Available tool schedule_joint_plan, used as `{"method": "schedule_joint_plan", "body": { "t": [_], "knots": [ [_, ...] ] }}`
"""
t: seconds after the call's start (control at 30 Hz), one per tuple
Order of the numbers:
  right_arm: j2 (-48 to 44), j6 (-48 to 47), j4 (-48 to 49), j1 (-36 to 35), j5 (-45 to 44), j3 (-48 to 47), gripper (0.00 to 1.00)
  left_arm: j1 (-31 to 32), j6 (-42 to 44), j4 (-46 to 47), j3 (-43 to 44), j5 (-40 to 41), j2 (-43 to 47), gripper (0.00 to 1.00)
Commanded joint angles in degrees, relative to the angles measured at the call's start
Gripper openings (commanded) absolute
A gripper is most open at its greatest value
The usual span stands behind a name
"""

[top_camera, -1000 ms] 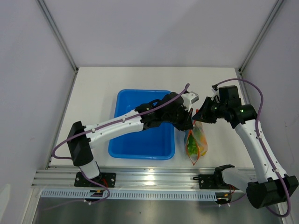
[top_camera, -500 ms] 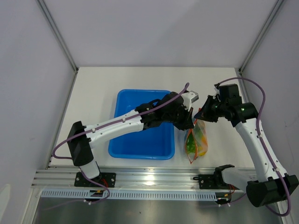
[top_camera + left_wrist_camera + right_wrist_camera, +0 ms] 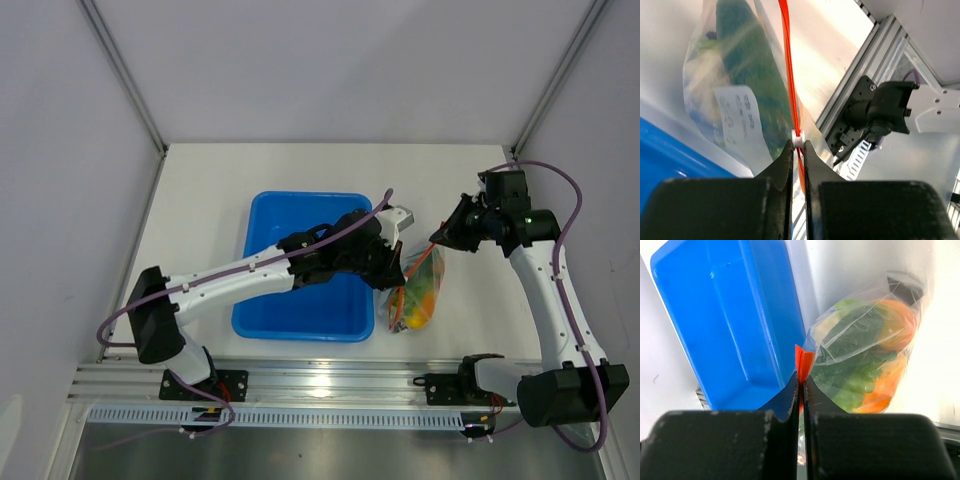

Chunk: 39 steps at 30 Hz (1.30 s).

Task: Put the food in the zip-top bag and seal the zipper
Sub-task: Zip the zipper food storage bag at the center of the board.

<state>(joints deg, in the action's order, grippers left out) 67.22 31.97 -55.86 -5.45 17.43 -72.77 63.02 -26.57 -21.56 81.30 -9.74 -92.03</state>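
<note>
The zip-top bag [image 3: 418,292] hangs just right of the blue tray, stretched between both grippers. It holds the food: green pieces [image 3: 855,370] and orange fruit [image 3: 895,325]; a dark green piece [image 3: 750,75] shows through the plastic. The orange-red zipper [image 3: 788,65] runs taut along its mouth. My left gripper [image 3: 393,283] is shut on the zipper's white slider [image 3: 798,138] about midway along the strip. My right gripper [image 3: 438,240] is shut on the far end of the zipper [image 3: 803,361].
The blue tray [image 3: 300,300] lies left of the bag, under the left arm; it also shows in the right wrist view [image 3: 725,315]. The aluminium rail [image 3: 320,380] with the arm bases runs along the near edge. Grey walls enclose the table.
The left gripper has slid toward the near edge along the zipper. The right gripper has pulled back to the right. The bag now hangs stretched at a slant between them.
</note>
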Motion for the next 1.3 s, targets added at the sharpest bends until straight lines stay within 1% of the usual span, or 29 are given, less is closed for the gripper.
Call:
{"method": "schedule_joint_plan", "body": {
  "t": [0.0,0.43,0.5,0.53,0.67,0.87,0.97,1.07,1.1,1.17,1.27],
  "knots": [
    [0.8,-1.38,4.26,1.67,-2.23,-2.99,0.0,1.66,-1.12,-0.67,-2.54,-1.69,5.63,0.0],
    [2.91,-1.91,5.58,5.01,-1.35,-3.34,0.0,3.51,-2.0,-0.06,-11.24,-0.72,12.22,0.0],
    [3.26,-2.26,5.32,4.93,-1.35,-3.6,0.0,3.95,-1.82,-0.58,-11.6,-0.46,12.57,0.01],
    [3.53,-2.43,5.14,6.58,-1.43,-4.04,0.0,4.12,-1.82,-0.67,-11.6,-0.2,12.92,0.01],
    [3.71,-3.13,4.79,7.91,-1.17,-4.66,0.0,4.65,-2.0,-0.5,-13.09,-0.11,14.07,0.01],
    [3.62,-3.23,4.62,8.53,-1.26,-4.05,0.0,5.18,-2.44,0.73,-15.03,0.24,15.3,0.01],
    [3.27,-3.23,4.62,8.53,-1.26,-3.61,0.0,5.18,-2.0,0.65,-14.15,0.16,14.43,0.01],
    [2.74,-3.23,4.44,8.62,-1.35,-3.25,0.0,5.18,-1.12,0.38,-13.01,0.85,13.63,0.23],
    [2.65,-3.4,4.27,8.7,-1.43,-3.17,0.0,5.18,-1.03,0.38,-12.83,1.64,13.72,0.43],
    [2.22,-3.4,4.0,8.79,-1.96,-2.99,0.0,5.18,-0.68,0.03,-12.83,4.36,14.68,0.59],
    [2.12,-3.4,3.82,9.58,-2.66,-3.16,0.0,5.18,0.11,-1.02,-12.48,7.79,16.26,0.68]
  ]
}}
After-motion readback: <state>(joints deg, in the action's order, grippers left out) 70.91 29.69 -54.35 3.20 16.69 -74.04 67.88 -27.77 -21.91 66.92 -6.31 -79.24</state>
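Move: The left fingers already pinch the slider partway along the zipper; the zipper's near end hangs about 6 cm back, 2 cm left and 6 cm below them. The food-filled bag sits some 3 cm ahead, 4 cm right and 12 cm below, and the blue bin's middle about 10 cm ahead, 22 cm left and 18 cm below. From the right hand, still pinching the zipper's far end, the slider lies about 10 cm back, 7 cm left, roughly level. Left drags the slider back-left about 7 cm and lets go; right, still pinching, pulls the far end right-forward. ##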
